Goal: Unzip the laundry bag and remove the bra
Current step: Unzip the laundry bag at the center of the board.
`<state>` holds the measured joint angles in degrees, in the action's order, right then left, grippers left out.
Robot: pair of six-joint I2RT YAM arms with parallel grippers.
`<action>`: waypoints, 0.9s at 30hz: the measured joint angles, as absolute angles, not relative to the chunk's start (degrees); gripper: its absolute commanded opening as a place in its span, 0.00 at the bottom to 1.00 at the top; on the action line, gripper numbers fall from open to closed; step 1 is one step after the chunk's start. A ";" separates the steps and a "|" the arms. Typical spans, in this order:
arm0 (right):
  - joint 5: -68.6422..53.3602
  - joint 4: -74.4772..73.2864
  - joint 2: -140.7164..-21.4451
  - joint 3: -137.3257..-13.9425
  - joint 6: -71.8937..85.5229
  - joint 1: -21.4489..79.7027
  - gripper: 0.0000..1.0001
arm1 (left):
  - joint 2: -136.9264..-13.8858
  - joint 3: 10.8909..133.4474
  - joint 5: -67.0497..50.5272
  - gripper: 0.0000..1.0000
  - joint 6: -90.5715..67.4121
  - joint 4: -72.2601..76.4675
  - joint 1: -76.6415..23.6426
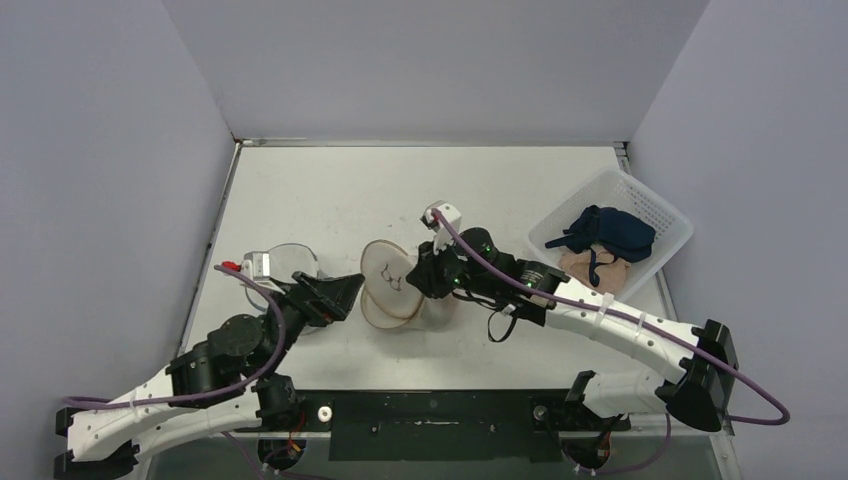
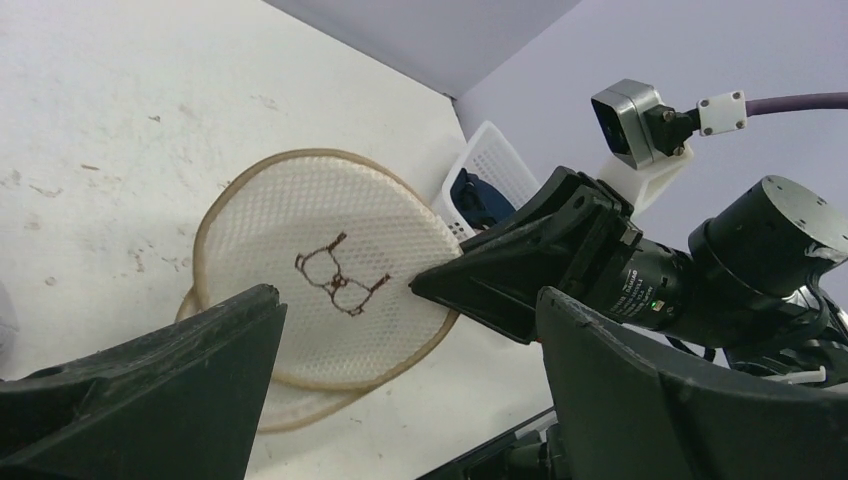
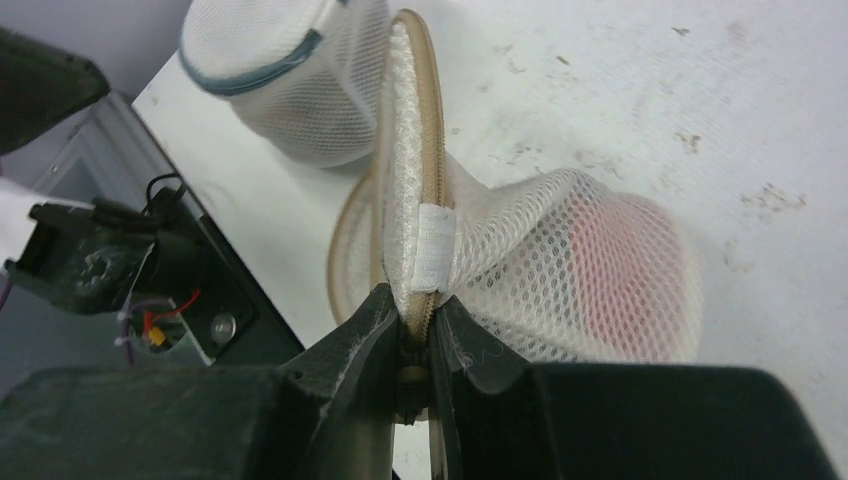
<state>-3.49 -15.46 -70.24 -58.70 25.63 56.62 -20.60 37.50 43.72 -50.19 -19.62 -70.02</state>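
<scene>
The laundry bag (image 1: 388, 285) is a round white mesh pouch with a beige zipper rim, held up above mid-table and tilted. My right gripper (image 1: 428, 272) is shut on its zipper rim, and in the right wrist view the beige zipper (image 3: 432, 190) runs straight into the pinched jaws of that gripper (image 3: 418, 335). A pink-red shape, the bra (image 3: 610, 260), shows through the mesh. My left gripper (image 1: 348, 292) stands open just left of the bag, touching nothing. In the left wrist view the bag (image 2: 320, 260) lies beyond my wide-open left gripper (image 2: 405, 330).
A white slatted basket (image 1: 655, 215) at the right holds dark blue (image 1: 605, 232) and beige garments. A second mesh bag with blue trim (image 1: 288, 262) sits behind the left gripper and shows in the right wrist view as well (image 3: 290, 70). Grey walls enclose the table.
</scene>
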 measured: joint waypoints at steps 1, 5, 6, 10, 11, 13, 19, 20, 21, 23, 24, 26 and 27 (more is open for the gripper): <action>-5.52 -15.53 -71.35 -60.18 24.38 56.97 0.05 | -19.73 38.17 43.79 0.96 -48.82 -20.64 -70.02; -11.46 -15.64 -72.42 -61.49 21.50 57.47 0.05 | -15.90 38.50 43.81 0.96 -45.34 -22.52 -69.97; -12.67 -15.75 -72.42 -61.47 21.10 57.41 0.05 | -14.96 38.39 43.70 0.96 -44.58 -22.59 -69.97; -16.40 -15.25 -72.16 -58.35 19.59 54.87 0.05 | -11.49 35.79 42.83 0.96 -42.63 -22.09 -69.95; -16.80 -15.00 -72.07 -56.66 19.42 53.82 0.05 | -11.29 35.11 42.52 0.96 -42.41 -22.04 -69.95; -16.88 -15.05 -71.72 -53.12 19.22 52.07 0.05 | -11.73 34.00 41.47 0.96 -42.13 -22.00 -69.95; -16.25 -15.29 -70.39 -44.34 19.09 49.17 0.05 | -17.72 33.06 38.39 0.96 -43.40 -22.15 -69.95; -16.03 -15.29 -69.84 -43.88 19.11 49.15 0.05 | -19.00 32.91 37.69 0.96 -43.94 -22.13 -69.95; -15.84 -15.18 -69.23 -43.53 19.16 49.15 0.05 | -20.27 32.60 36.91 0.96 -44.56 -22.13 -69.95; -15.38 -15.05 -67.85 -43.03 19.31 49.08 0.05 | -22.83 31.64 35.38 0.97 -46.15 -22.11 -69.95; -15.14 -15.03 -67.09 -42.76 19.51 49.08 0.06 | -24.34 30.94 34.52 0.98 -47.03 -22.15 -69.95; -14.35 -15.03 -65.63 -41.93 19.97 49.08 0.12 | -27.03 29.54 33.17 1.00 -49.19 -22.11 -69.95; -13.85 -15.03 -64.75 -41.28 20.21 49.06 0.16 | -28.53 28.62 32.42 0.94 -50.48 -22.09 -69.95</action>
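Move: Hanging from the right hand, which already pinches the zip-end tape at its rim, the laundry bag has its middle about 6 cm below that hand, 2 cm to its left and level with it in reach. From the open left hand the bag lies some 9 cm to the right, 3 cm ahead and 12 cm lower. The blue-trimmed mesh bag stands about 14 cm to the left hand's left, 8 cm farther out and 18 cm below. Carrying the laundry bag by its zip end, the right hand drifts a little left and back, then swings right and down, ending about 10 cm lower and 6 cm to the right, grip kept. The wide-open left hand first edges left, then follows down some 11 cm and to the right beside the bag's lid, turning clockwise and rolling its left side up; no touch can be made out. ##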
